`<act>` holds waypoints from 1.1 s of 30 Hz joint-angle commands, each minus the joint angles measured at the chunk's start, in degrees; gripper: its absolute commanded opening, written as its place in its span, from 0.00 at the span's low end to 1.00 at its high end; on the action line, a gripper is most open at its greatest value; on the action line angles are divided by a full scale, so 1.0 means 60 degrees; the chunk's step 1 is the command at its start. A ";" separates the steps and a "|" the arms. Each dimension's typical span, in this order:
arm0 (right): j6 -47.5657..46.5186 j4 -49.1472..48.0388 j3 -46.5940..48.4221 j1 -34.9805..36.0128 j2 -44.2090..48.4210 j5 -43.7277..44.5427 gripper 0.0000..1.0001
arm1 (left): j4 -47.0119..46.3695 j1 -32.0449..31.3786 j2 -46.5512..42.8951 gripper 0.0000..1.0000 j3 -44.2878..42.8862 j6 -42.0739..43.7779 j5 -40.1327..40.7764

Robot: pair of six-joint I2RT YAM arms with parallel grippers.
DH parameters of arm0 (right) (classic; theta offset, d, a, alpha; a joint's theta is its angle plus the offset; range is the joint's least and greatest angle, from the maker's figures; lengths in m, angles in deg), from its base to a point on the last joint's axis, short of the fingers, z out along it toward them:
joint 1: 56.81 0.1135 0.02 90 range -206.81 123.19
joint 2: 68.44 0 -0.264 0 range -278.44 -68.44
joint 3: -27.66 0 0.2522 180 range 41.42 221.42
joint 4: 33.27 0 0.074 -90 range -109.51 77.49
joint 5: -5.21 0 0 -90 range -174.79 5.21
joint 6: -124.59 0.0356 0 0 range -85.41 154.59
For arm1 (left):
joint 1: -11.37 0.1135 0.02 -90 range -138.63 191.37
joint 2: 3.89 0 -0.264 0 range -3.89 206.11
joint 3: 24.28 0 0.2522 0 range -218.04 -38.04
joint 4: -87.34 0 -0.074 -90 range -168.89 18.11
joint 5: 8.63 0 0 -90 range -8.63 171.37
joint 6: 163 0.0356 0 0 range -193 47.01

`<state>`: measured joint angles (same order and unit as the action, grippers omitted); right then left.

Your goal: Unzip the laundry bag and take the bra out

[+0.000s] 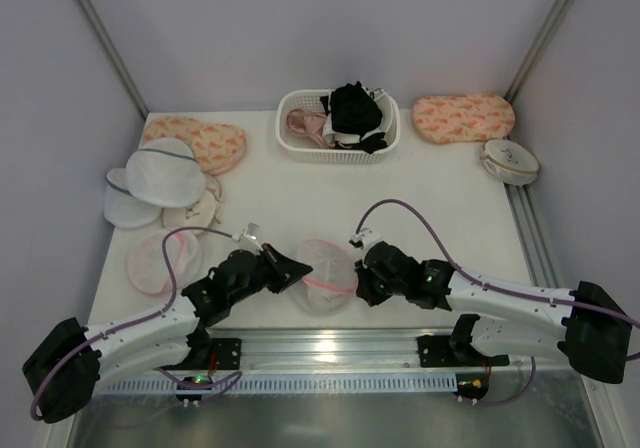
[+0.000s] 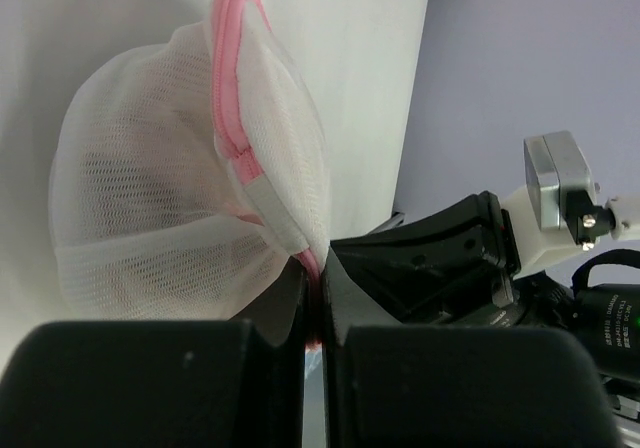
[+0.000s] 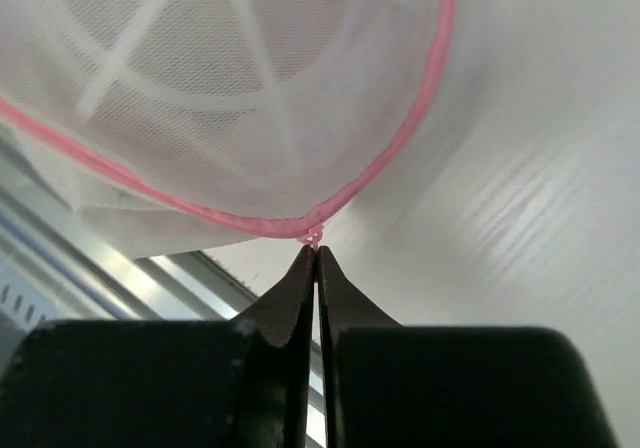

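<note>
The laundry bag, a round white mesh pouch with a pink zip rim, lies near the table's front edge between both grippers. My left gripper is shut on the bag's pink rim at its left side; in the left wrist view the rim runs down into the closed jaws, with the mesh dome bulging beyond. My right gripper is shut on the small pink zip pull at the rim, just at its fingertips. The bra is hidden inside the mesh; only a faint shadow shows.
A white basket at the back holds a black garment and a pale pink one. Larger white mesh bags and another pink-rimmed pouch lie at the left. A cream round case sits back right. The metal rail borders the front.
</note>
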<state>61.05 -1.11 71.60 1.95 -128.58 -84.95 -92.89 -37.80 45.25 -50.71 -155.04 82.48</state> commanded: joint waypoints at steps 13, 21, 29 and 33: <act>0.0307 0.0421 0.1928 -0.2014 -0.2238 0.5006 0.04 | -0.1372 0.0094 0.2500 0.00 -0.1958 0.1778 -0.1969; -0.0117 0.0216 0.1885 -0.3070 -0.1608 0.5492 0.04 | -0.2967 0.0401 0.5166 0.00 -0.2927 0.2056 -0.3156; 0.0029 0.0450 0.1197 -0.3070 -0.0510 0.4818 0.04 | -0.4830 0.1295 0.6940 0.64 -0.3280 0.1984 -0.3700; 0.0029 0.0684 0.1007 -0.3070 -0.0026 0.4481 0.04 | -0.4684 0.1310 0.6474 0.98 -0.2799 0.1955 -0.3115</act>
<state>61.49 2.64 78.37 -16.23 -130.76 -57.63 -116.35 -29.98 87.00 -69.02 -143.28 62.96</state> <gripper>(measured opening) 0.040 0.897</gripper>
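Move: The laundry bag hangs between the two closed hands. Its middle is about 9 cm to the left of the right hand (which pinches the zip pull), 3 cm ahead and a little below; from the left hand, clamped on the trim at the other end, it lies some 3 cm to the right, 3 cm back and 5 cm down. The white basket stands about 45 cm ahead of the right hand and 4 cm to its left, at much the same height. The right hand keeps its pinch on the zip pull and sweeps quickly forward about 13 cm and some 10 cm to the right, rising slightly towards the end and turning about 35 degrees clockwise, so the pull is drawn away from the left hand and outward at the bag's right side. The left hand, at first still clamped on the trim, follows about 8 cm to the right and then 7 cm forward, turning some 15 degrees clockwise, and near the end opens wide and lets go while dipping a few centimetres. ##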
